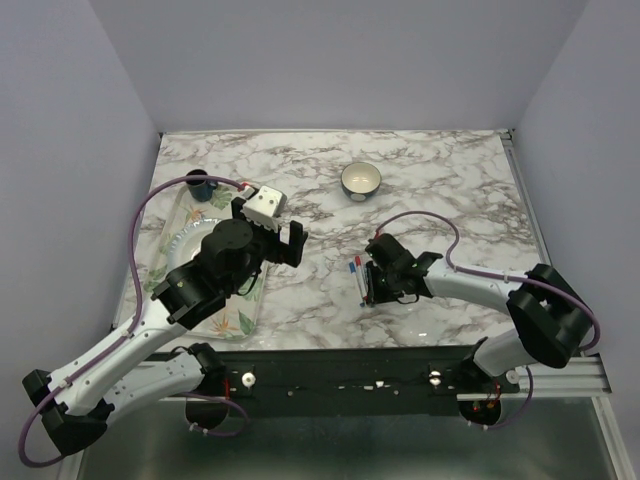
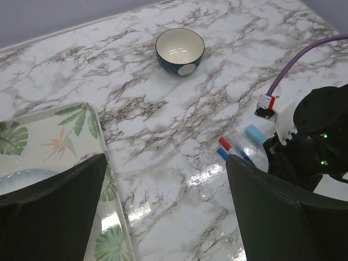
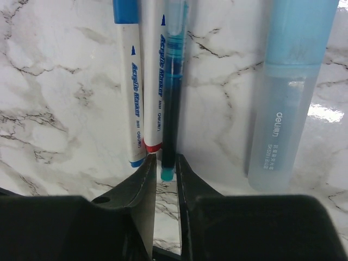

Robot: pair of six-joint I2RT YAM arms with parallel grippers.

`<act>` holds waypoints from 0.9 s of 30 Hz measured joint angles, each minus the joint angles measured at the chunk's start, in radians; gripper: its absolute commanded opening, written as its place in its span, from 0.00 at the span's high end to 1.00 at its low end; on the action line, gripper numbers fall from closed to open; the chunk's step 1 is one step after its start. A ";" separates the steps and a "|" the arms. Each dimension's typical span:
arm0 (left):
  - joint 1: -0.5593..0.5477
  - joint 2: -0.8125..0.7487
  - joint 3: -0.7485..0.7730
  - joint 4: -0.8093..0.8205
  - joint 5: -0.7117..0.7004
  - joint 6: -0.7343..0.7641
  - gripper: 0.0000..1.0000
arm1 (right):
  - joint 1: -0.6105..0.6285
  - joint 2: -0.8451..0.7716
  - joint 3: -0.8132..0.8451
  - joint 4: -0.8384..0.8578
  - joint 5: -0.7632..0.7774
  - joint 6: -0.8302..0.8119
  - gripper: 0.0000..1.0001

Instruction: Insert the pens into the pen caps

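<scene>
Several pens lie side by side on the marble. A white marker (image 3: 130, 81) wears a blue pen cap (image 3: 126, 11). Beside it lie a red-ended white marker (image 3: 154, 81), a dark teal pen (image 3: 173, 81) and a thick pale blue marker (image 3: 285, 92). My right gripper (image 3: 166, 163) is low over the table, its jaws a narrow gap apart. The teal pen's near end lies loose between the fingertips (image 3: 148, 168). From the left wrist, the red cap (image 2: 224, 143) and the blue cap (image 2: 222, 153) show beside the right gripper (image 2: 272, 149). My left gripper (image 2: 168, 217) hangs wide open and empty above the table.
A dark-rimmed bowl (image 1: 361, 179) stands at the back centre. A leaf-patterned tray (image 1: 190, 215) with a plate lies at the left under my left arm, a dark mug (image 1: 201, 186) at its far corner. The tray's edge (image 2: 81, 117) is close to my left finger.
</scene>
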 measured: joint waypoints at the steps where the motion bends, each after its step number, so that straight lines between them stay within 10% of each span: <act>1: 0.000 0.000 0.000 0.000 0.000 0.000 0.01 | 0.000 0.000 0.000 0.001 0.001 0.000 0.73; 15: 0.000 -0.014 -0.013 0.008 0.012 -0.001 0.01 | -0.001 -0.087 0.017 -0.071 0.031 0.032 0.54; 22: 0.000 -0.036 -0.032 0.035 0.076 -0.001 0.01 | -0.001 -0.409 0.029 -0.088 -0.021 0.002 0.00; 27: 0.000 -0.091 -0.063 0.084 0.146 -0.003 0.01 | -0.001 -0.655 0.030 -0.031 -0.034 -0.043 0.00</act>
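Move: The teal pen lies flat on the table with its near end between the right fingertips; its middle is about 4 cm ahead, 1 cm left and 1 cm below the hand. The red-capped marker lies beside it, 5 cm ahead and 2 cm left, and the blue-capped marker 4 cm ahead and 3 cm left. A light-blue tube lies 4 cm ahead and 5 cm right. From the left hand, the teal pen is some 14 cm right, level fore-and-aft and 28 cm below. Spread the right fingers to free the teal pen's near end, hardly shifting the hand at first, then lift it almost straight up about 20 cm, opening to full width on the way and tipping the fingers some 40 degrees up from their steep downward point. Late on, ease the open, empty left gripper back a couple of centimetres, slightly up and right. ##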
